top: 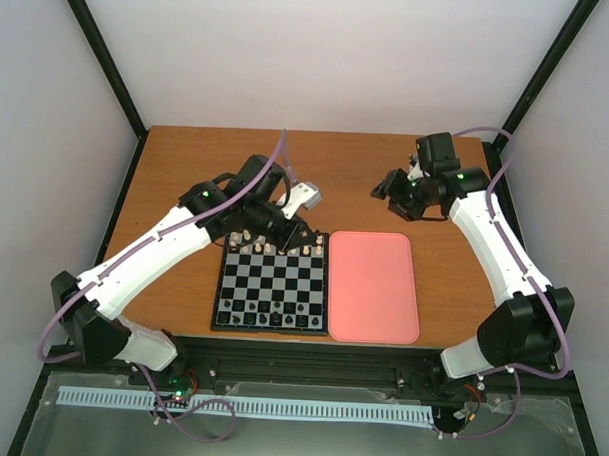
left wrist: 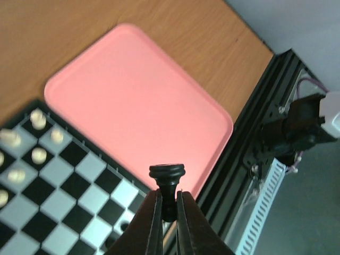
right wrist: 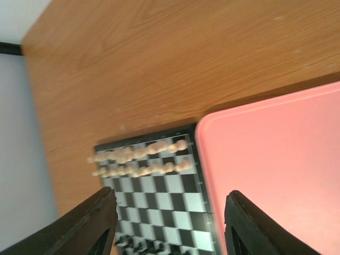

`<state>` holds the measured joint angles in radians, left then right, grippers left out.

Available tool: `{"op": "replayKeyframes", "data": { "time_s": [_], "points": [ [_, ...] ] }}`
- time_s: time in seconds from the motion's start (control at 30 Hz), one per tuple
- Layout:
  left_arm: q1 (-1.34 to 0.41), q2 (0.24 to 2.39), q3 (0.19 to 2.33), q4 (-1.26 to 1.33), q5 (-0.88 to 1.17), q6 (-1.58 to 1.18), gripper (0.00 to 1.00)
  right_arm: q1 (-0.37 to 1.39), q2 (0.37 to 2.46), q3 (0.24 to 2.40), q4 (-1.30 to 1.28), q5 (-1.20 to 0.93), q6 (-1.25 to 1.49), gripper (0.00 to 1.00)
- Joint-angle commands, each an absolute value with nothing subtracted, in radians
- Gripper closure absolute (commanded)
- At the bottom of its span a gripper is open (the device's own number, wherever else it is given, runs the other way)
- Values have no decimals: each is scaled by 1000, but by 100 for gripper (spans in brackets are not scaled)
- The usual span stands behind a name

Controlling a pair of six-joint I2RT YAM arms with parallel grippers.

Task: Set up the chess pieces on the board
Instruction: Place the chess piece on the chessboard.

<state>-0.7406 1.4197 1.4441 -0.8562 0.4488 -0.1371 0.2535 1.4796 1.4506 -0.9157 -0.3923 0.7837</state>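
The board [top: 271, 287] lies left of the table's middle. Black chess pieces [top: 267, 311] stand on its near rows and cream pieces [top: 274, 249] on its far rows. My left gripper [top: 289, 234] hovers over the board's far right part. In the left wrist view that gripper [left wrist: 169, 194] is shut on a black chess piece [left wrist: 167, 173], held by its upper part with the round base pointing away from the jaws. My right gripper [top: 391, 187] hangs high behind the tray. In its own view the right gripper [right wrist: 170, 196] is partly open and empty, with the board [right wrist: 159, 199] far below.
A pink tray [top: 374, 287] lies right against the board's right side, with nothing on it; it also shows in the left wrist view as the tray [left wrist: 133, 106]. Bare wooden tabletop [top: 347, 159] stretches behind. A black rail [top: 310, 363] runs along the near edge.
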Motion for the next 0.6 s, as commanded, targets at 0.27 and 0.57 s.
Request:
{"op": "replayKeyframes", "data": {
  "time_s": [0.27, 0.57],
  "points": [
    [-832, 1494, 1549, -1315, 276, -248, 99, 247, 1451, 1392, -1071, -121, 517, 44],
    [-932, 1654, 1585, -1287, 203, -297, 99, 246, 1443, 1351, -1070, -110, 485, 44]
  ]
}}
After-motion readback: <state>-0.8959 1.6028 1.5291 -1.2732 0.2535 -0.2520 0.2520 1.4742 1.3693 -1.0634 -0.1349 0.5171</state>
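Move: Nearly below the left hand, which already holds a black chess piece, is the empty square at the right end of the black pawns' row: about 7 cm back, 2 cm right and 25 cm lower. The end pawn stands 3 cm to the left of that square and the black corner piece 3 cm nearer the base; the pink tray's middle lies about 15 cm right and 1 cm back from the hand. From the right hand the square is some 19 cm back, 11 cm left and 22 cm below. Sinking about 8 cm and drawing back 5 or 6 cm, the left hand brings the black piece down towards the near right part of the board, swinging first left, then slightly right again. Its wrist turns some 30 degrees until the shut fingers point almost straight down, keeping their grip. The right hand, empty and open, drops and moves right, away from the left hand, by 5 cm each, its fingers turning steeper. ##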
